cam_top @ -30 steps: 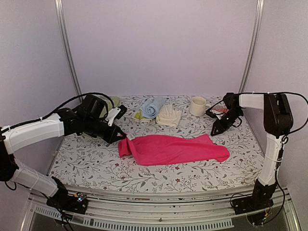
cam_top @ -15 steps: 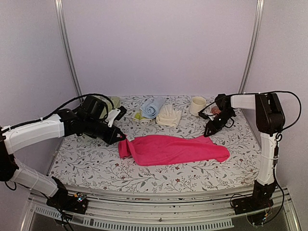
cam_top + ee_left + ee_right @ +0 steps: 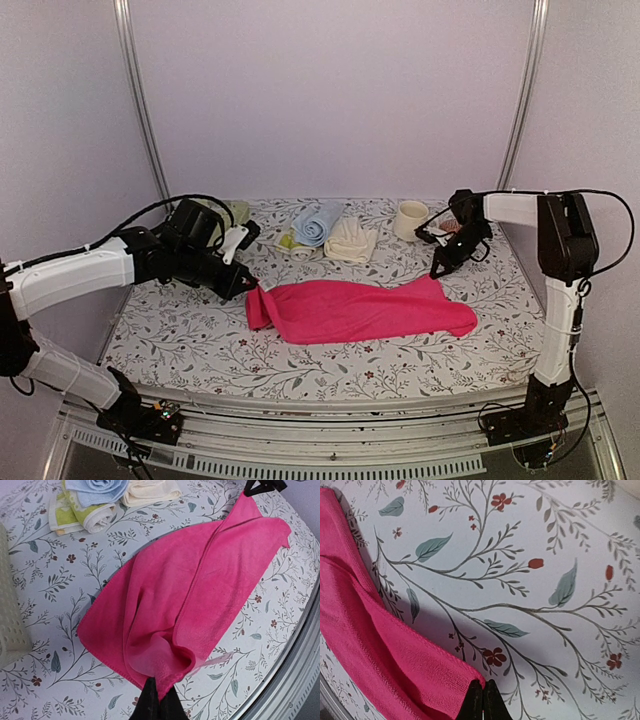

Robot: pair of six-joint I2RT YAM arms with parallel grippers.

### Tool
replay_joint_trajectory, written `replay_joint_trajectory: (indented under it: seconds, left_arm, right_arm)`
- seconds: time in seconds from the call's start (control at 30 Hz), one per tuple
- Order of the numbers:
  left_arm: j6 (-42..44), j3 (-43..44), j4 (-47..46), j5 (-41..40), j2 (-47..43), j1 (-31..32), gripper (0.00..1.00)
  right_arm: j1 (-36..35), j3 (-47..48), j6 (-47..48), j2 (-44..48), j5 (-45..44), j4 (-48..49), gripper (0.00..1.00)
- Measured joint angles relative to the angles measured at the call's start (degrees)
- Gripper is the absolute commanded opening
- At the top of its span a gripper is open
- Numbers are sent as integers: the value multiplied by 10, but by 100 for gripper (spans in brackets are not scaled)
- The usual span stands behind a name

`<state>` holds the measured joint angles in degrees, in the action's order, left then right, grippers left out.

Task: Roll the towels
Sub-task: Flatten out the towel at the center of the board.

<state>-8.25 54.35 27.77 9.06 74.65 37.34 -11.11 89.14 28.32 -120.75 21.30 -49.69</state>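
A hot pink towel (image 3: 370, 310) (image 3: 200, 590) (image 3: 370, 650) lies spread in loose folds across the middle of the flowered table. My left gripper (image 3: 252, 288) (image 3: 159, 700) is shut on its left corner, which is bunched up between the fingers. My right gripper (image 3: 438, 270) (image 3: 483, 687) is shut on the tip of the towel's far right corner, low at the table. At the back lie three rolled towels: a light blue one (image 3: 316, 222) (image 3: 97, 490), a cream-white one (image 3: 350, 240) (image 3: 150, 490) and a yellow-green one (image 3: 292, 242) (image 3: 75, 517).
A cream mug (image 3: 410, 220) stands at the back right, just behind my right arm. A pale green mesh basket (image 3: 225, 215) (image 3: 10, 615) sits at the back left behind my left arm. The table's front edge rail (image 3: 330, 405) runs close below the pink towel.
My right gripper came in to the pink towel's far right corner and closed on it. The left gripper kept its hold and stayed in place.
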Motion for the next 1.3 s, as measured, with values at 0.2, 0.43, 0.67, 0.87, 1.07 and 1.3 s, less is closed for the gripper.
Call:
replay_joint_trajectory:
  seconds: [0.2, 0.43, 0.67, 0.87, 1.07, 1.3]
  left_arm:
    - [-1, 50, 25, -74, 26, -23, 0]
    - [27, 216, 40, -147, 37, -42, 0]
    - [58, 288, 30, -144, -17, -42, 0]
    - [68, 288, 37, -103, -101, -31, 0]
    - [57, 220, 51, -77, -201, 5, 0]
    - [5, 134, 70, -55, -254, 67, 0]
  right_arm:
    - [73, 68, 0, 98, 2, -27, 2]
    - [192, 163, 2, 229, 4, -23, 2]
    - [232, 170, -1, 328, 32, -22, 2]
    - [238, 101, -1, 454, 38, -20, 2]
    - [242, -10, 3, 610, 29, -33, 2]
    - [246, -111, 26, 719, -6, -58, 2]
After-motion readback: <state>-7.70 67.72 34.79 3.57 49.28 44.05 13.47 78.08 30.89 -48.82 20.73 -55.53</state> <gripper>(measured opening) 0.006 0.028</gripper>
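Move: The pink towel lies mostly flat on the board, one corner already raised in the left fingers; its middle is some 27 cm right of the left hand, about 5 cm ahead and 14 cm below. From the right hand, which already pinches the far right corner just above the board, that middle is about 19 cm left and 10 cm back. The mug stands 13 cm ahead and 7 cm left of the right hand, the patterned bowl 12 cm ahead and 6 cm right. The pink towel's two pinched corners go up together and outwards, both grips kept shut. The right hand climbs nearly 40 cm, swinging right and briefly forward, then draws back and tilts up until its fingers point roughly level. The left rises almost 30 cm, first forward, then back past its start, drifting left, tilting up and sinking a little at the end. ##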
